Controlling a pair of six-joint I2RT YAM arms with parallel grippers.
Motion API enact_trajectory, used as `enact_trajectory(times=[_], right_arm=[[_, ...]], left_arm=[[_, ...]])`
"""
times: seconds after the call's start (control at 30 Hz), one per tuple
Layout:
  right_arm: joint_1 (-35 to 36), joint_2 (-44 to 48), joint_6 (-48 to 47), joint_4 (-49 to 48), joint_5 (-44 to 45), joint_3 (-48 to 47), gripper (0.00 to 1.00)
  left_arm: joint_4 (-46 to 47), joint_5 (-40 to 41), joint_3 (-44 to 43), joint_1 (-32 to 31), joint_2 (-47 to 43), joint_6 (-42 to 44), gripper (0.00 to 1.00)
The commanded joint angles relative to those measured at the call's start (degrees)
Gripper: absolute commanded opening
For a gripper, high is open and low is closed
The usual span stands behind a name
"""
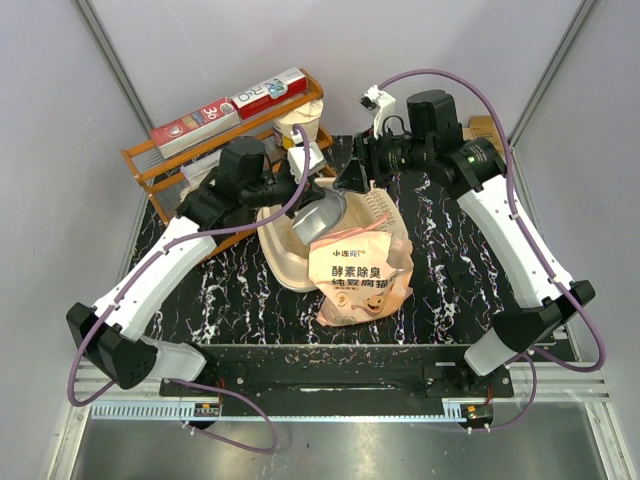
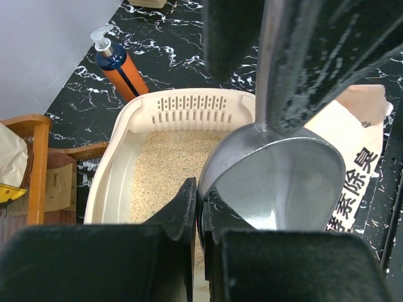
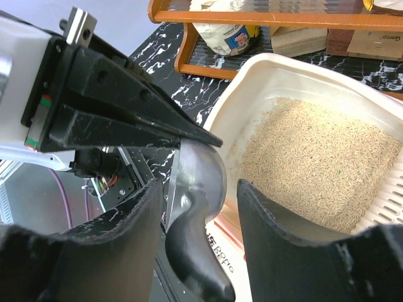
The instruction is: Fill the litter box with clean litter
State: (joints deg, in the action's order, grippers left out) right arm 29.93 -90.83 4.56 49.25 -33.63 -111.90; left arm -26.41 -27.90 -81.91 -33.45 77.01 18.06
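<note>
The cream litter box (image 1: 272,250) (image 2: 106,189) (image 3: 252,78) holds a bed of tan clean litter (image 2: 164,163) (image 3: 315,157). Over its near end hangs a metal scoop (image 1: 322,212) (image 2: 277,182) (image 3: 203,173), its bowl showing no litter. My left gripper (image 1: 303,185) (image 2: 198,198) is shut on the scoop's rim. My right gripper (image 1: 355,178) (image 3: 200,207) stands open, its fingers on either side of the scoop's black handle (image 3: 195,251) with a gap on each side. The peach-orange litter bag (image 1: 358,272) (image 2: 356,163) leans against the box's front.
An orange wooden rack (image 1: 160,160) (image 3: 252,12) with boxes and sacks stands at the back left of the black marbled table (image 1: 450,290). An orange pump bottle (image 2: 123,70) stands beyond the box's slotted end (image 2: 189,104).
</note>
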Motion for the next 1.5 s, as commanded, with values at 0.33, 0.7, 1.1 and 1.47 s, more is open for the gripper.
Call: enact_trajectory(times=[0.33,0.7,1.1,1.47], right_arm=[[0.04,1.97,-0.69,-2.41,-1.7,0.98,0.51],[-1.97,1.97,-4.29,-0.21,-1.18,0.54,0.0],[-19.74,3.9,-5.86,10.84,4.53,-9.93,0.0],[-19.74,10.94,-13.87,21.31,5.68,-7.45,0.0]], left_arm=[[4.53,-2.86,-2.82,1.28,0.51,-1.89,0.0],[3.83,1.51,-3.35,1.28,-0.37,-1.63,0.13],[-3.81,-9.53,0.61,0.84,-1.61,-0.75,0.84],[-16.21,-20.17,-9.93,0.23,13.85,4.78,0.84]])
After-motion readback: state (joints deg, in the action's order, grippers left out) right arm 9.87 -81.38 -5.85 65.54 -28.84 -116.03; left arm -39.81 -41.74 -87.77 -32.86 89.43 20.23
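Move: The scoop's handle already stands between my right hand's half-open fingers, within a centimetre or so of its hand point. From my left hand, which pinches the scoop's cup, that handle is about 8 cm to the right and 3 cm up. The litter bag's mouth lies some 4 cm back, 8 cm right and 12 cm below my left hand; the litter box's middle is about 3 cm ahead, 6 cm right and 27 cm below it. I close my right fingers on the scoop's handle while my left hand holds the cup almost still, then my left fingers open wide and let it go. My right hand carries the scoop about 15 cm to the right, bowing out forward and back and turning roughly 20 degrees clockwise. My left hand eases up and back off the cup, then sinks about 8 cm towards the bag's mouth, fingers tipping down and staying open. ##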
